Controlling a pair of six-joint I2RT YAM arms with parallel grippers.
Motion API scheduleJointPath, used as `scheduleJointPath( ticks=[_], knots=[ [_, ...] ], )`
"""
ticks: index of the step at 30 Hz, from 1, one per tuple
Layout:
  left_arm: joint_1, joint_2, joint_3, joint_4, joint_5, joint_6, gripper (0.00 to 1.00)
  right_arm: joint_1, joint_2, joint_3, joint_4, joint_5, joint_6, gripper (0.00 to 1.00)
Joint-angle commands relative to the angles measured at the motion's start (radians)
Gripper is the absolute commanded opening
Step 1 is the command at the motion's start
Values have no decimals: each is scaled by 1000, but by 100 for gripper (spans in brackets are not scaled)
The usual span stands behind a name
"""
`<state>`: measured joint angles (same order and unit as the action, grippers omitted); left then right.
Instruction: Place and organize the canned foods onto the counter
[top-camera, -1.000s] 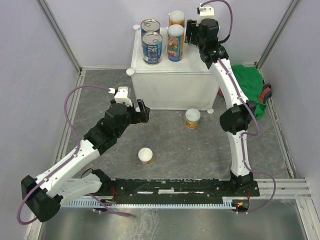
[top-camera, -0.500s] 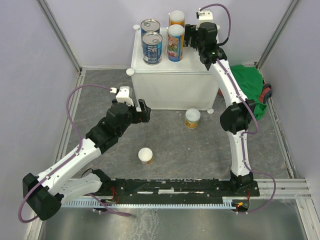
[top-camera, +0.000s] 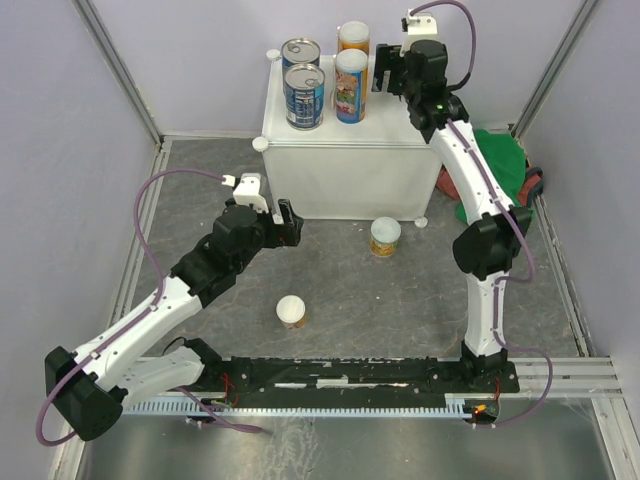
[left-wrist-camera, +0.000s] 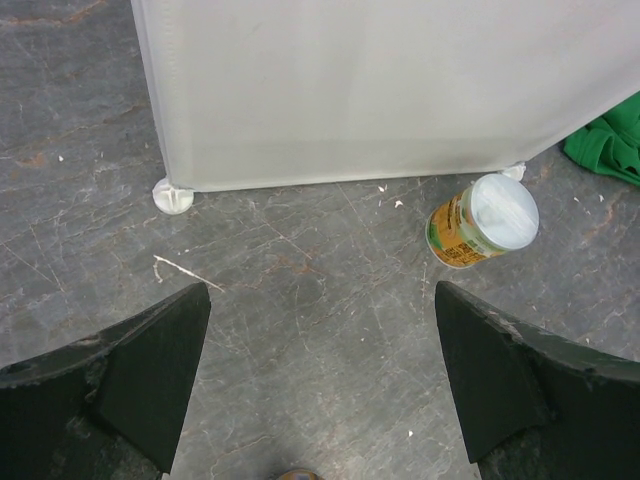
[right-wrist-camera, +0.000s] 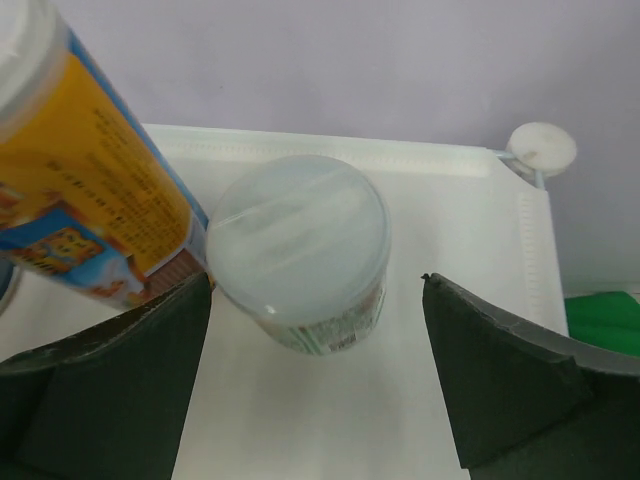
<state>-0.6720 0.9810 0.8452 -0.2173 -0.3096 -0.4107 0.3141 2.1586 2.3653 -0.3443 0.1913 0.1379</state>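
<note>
The counter (top-camera: 340, 170) is a white box at the back. Two dark blue cans (top-camera: 304, 95) stand on its left part, with a tall blue-and-yellow can (top-camera: 350, 85) and an orange can (top-camera: 352, 38) beside them. My right gripper (top-camera: 385, 72) hovers open over the counter's far right. In the right wrist view a pale-lidded can (right-wrist-camera: 300, 250) stands upright on the counter top (right-wrist-camera: 400, 400), between the spread jaws of the right gripper (right-wrist-camera: 315, 300) and apart from both. Two more cans, one (top-camera: 385, 237) and another (top-camera: 291, 311), sit on the floor. My left gripper (top-camera: 288, 225) is open and empty.
A green cloth (top-camera: 495, 160) lies on the floor right of the counter. In the left wrist view the counter's front wall (left-wrist-camera: 380, 90) and a foot (left-wrist-camera: 172, 195) are ahead, and a floor can (left-wrist-camera: 482, 220) lies to the right. Purple walls enclose the grey floor.
My right gripper has opened and let go of the pale-lidded can on the counter, then drawn back slightly to the right. The left arm has hardly moved.
</note>
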Motion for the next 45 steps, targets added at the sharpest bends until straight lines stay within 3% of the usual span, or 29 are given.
scheduleJointPath(
  ticks=[1, 15, 21, 27, 32, 37, 45],
  knots=[
    [-5, -12, 60, -8, 37, -5, 99, 14, -150, -60, 54, -13, 12, 94],
    [-3, -47, 19, -117, 58, -70, 99, 105, -726, -726, 139, 39, 55, 94],
    [-2, -91, -30, -175, 96, -119, 99, 328, -969, -1014, 82, 143, 25, 94],
    [-3, -146, -73, -235, 106, -136, 99, 597, -1159, -1384, 147, 227, 142, 96],
    [-3, -176, -97, -243, 94, -144, 99, 857, -1136, -1555, 233, 338, 173, 96],
    [-4, -216, -119, -225, 75, -164, 99, 1097, -998, -1592, 322, 472, 202, 96],
    [-2, -280, -144, -203, 65, -188, 99, 1228, -742, -1555, 466, 494, 280, 98]
  ],
)
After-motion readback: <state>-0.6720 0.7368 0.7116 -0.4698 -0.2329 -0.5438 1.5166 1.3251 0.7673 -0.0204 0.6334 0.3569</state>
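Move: On the table, far back and below, stands the white-lidded can the right hand goes for: about 45 cm back, 24 cm to its left and 33 cm down. The orange-labelled can stands roughly 20 cm farther out than it and 20 cm to its right. Up on the counter, the just-placed green-white can is 3 cm ahead of the right hand. From the left hand, the white-lidded can lies about 13 cm back, 2 cm right and 20 cm below. Pulling back empty from the green-white can, the right hand first climbs about 5 cm, clears the counter, then swings left and dives towards the white-lidded can. Overall it travels some 50 cm back, 19 cm left and 23 cm down, turning about 40 degrees counter-clockwise and tipping down, fingers still wide open. The open left hand draws back about 6 cm, sinks 4 cm and drifts left, tipping down slightly. ##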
